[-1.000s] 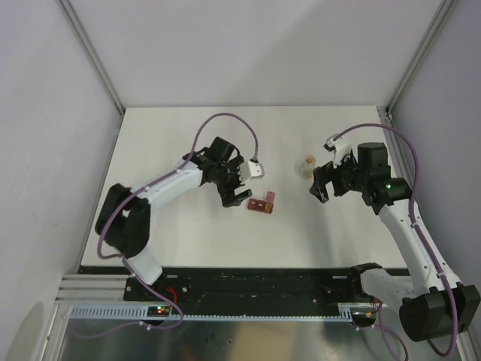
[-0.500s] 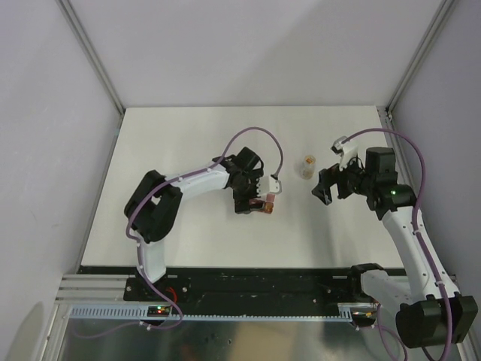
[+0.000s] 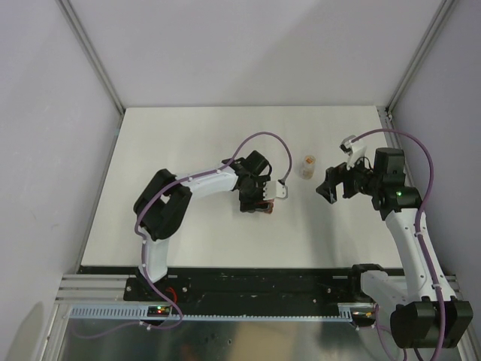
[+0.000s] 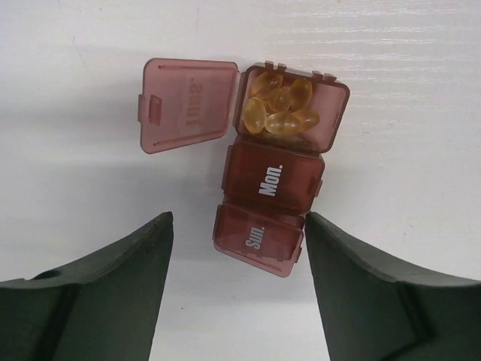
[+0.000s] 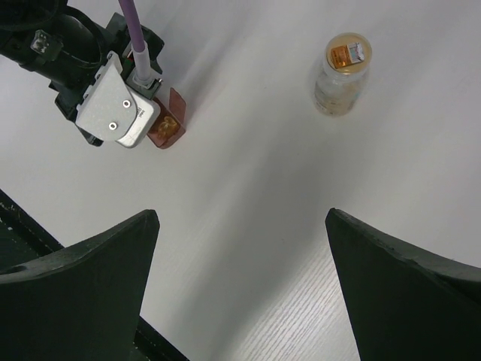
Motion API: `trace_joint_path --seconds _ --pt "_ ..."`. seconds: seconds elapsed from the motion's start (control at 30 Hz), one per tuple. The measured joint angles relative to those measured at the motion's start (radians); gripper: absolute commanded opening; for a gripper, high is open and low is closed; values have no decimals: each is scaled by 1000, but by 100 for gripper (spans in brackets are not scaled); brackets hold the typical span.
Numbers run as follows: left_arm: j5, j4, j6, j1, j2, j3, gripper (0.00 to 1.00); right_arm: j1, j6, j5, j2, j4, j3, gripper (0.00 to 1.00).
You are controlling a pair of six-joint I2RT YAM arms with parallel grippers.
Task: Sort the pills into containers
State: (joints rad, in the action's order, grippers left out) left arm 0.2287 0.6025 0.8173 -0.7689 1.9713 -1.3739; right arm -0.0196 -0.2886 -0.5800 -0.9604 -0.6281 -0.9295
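Note:
The containers [image 4: 274, 180] are one dark red strip of three compartments on the white table. Its far compartment is open, lid [image 4: 188, 101] flipped left, and holds several orange-tan pills [image 4: 279, 109]. The "Mon." and "Sun." [image 4: 255, 239] compartments are closed. My left gripper [image 4: 238, 218] is open and straddles the "Sun." end. Its right finger [image 4: 338, 263] is at the strip's corner, and its left finger [image 4: 128, 263] is apart from the strip. From above, the left gripper [image 3: 259, 201] covers most of the strip [image 3: 266, 207]. My right gripper [image 5: 242, 218] is open over bare table.
A small clear vial [image 5: 342, 71] with an orange-and-white top stands upright on the table, beyond the right gripper and right of the strip [image 5: 167, 128]; from above the vial [image 3: 307, 167] lies between both arms. The left wrist's camera block [image 5: 116, 109] sits beside the strip.
The left arm has swung right and come down over the strip, and its jaws have narrowed around the "Sun." end. The right arm has drifted slightly to the right, still open.

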Motion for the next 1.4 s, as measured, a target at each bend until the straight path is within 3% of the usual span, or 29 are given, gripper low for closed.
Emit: trace_joint_path --seconds 0.23,0.6,0.9,1.1,1.4 --pt "-13 0 4 -2 1 3 52 7 0 -25 0 -2 0 100" --pt "-16 -3 -27 -2 -24 33 2 30 8 -49 -5 4 0 99" --pt "-15 1 -68 -2 -145 88 0 35 38 -81 -36 25 0 99" --pt "-8 10 -123 -2 -287 119 0 22 77 -146 -139 36 -13 99" --pt "20 42 -240 -36 -503 119 0 -169 56 -253 -351 22 -190 100"
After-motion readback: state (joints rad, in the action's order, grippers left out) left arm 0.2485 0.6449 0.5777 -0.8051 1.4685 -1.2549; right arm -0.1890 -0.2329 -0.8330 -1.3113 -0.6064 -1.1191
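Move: The left hand is right at the pill box: the Sun. compartment sits between its open fingers, its middle about 1 cm back and 1 cm below. The open, capsule-filled Tues. compartment is 5 cm to the right and 1 cm back, its lid also 5 cm right but some 3 cm ahead; the capped pill bottle stands about 16 cm right and 13 cm ahead. From the right hand, the Tues. compartment is roughly 16 cm left, 2 cm ahead and 19 cm below; the bottle is 6 cm left, 16 cm ahead. Close the left fingers on the front and back sides of the Sun. compartment, then lift the pill box about 15 cm, drawing back 5 cm and tipping the fingers more to the right. Late in the lift, swing the right gripper, still wide open, some 9 cm left towards the raised box, turning it about 20 degrees counter-clockwise. ##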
